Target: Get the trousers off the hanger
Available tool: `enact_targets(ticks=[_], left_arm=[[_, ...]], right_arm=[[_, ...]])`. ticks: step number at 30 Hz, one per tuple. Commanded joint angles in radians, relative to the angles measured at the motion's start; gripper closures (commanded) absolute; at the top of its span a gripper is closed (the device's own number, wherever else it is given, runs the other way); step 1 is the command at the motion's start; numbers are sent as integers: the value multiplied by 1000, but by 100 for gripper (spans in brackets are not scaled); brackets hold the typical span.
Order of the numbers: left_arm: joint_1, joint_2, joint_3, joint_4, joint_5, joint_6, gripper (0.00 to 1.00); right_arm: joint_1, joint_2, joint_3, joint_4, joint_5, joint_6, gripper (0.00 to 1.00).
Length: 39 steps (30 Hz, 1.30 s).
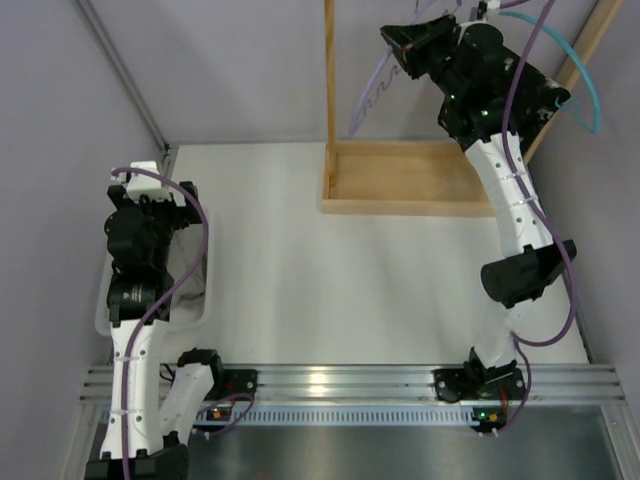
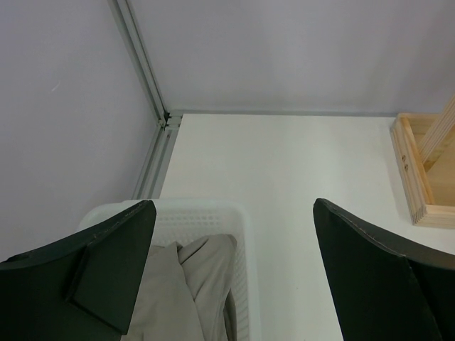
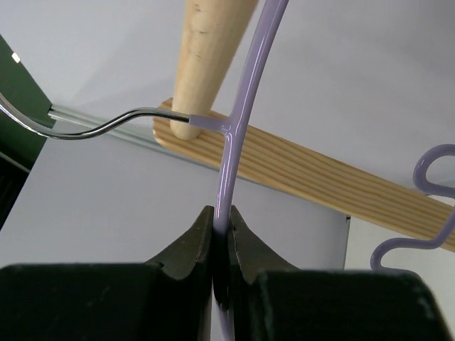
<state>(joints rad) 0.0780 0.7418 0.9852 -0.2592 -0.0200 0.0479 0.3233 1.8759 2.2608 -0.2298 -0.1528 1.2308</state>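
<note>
Beige trousers [image 2: 192,284] lie crumpled in a white perforated basket [image 2: 238,213] at the table's left side. My left gripper [image 2: 233,206] hovers over them, open wide, with nothing between its dark fingers [image 2: 114,263]. Seen from above, that gripper [image 1: 150,210] sits over the basket [image 1: 197,300]. Raised at the back right, my right gripper [image 3: 222,213] is shut on the thin lilac hanger [image 3: 245,78]. The hanger's metal hook [image 3: 92,128] curves left beside a wooden rod [image 3: 206,50]. In the top view the bare hanger [image 1: 370,95] hangs left of the right gripper [image 1: 400,45].
A wooden rack with a tray-like base [image 1: 400,205] and an upright post [image 1: 329,80] stands at the back centre. A teal curved piece [image 1: 590,95] shows behind the right arm. Grey walls close in on the left, back and right.
</note>
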Motion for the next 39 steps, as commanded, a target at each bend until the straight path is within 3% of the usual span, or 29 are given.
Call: enact_targets(ticks=[1, 25, 27, 28, 30, 31, 34, 39], left_arm=[[3, 7, 10, 31, -14, 1, 2], [5, 19, 58, 29, -60, 29, 2], [5, 18, 58, 29, -60, 29, 2], [5, 16, 58, 29, -60, 30, 1], [5, 13, 61, 31, -61, 32, 1], [5, 13, 63, 28, -63, 30, 2], [5, 10, 64, 28, -57, 30, 2], [5, 1, 63, 21, -40, 15, 1]], right_arm=[[25, 14, 85, 107, 45, -33, 100], [31, 172, 131, 207, 95, -105, 100], [31, 180, 132, 221, 91, -114, 94], [33, 178, 132, 222, 93, -113, 81], [33, 174, 131, 221, 82, -116, 76], [33, 169, 120, 215, 79, -116, 67], [33, 138, 95, 196, 68, -114, 52], [33, 40, 27, 187, 35, -122, 45]])
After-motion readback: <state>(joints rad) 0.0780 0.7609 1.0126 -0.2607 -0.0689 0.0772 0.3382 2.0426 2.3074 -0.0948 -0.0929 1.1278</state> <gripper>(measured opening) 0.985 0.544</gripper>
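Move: My right hand still grips the empty lavender hanger, its hook leading. The wooden rail it is to hang on passes about 12 cm straight ahead of this hand and some 5 cm above it. The rack's left post meets the rail about 12 cm ahead and 5 cm to the left; the floral cloth hangs some 18 cm to the right, 2 cm ahead and 12 cm lower. From my left hand, that stretch of rail is roughly 30 cm ahead, 32 cm right and 22 cm higher. With my right hand I lift the pinched hanger barely a centimetre, then carry it forward about 6 cm while sinking some 4 cm, drifting slightly left, to bring the hook over the rail and down onto it. Once there, I stop and open my fingers to about half, letting go of the lavender wire, which is left standing between the spread pads. ##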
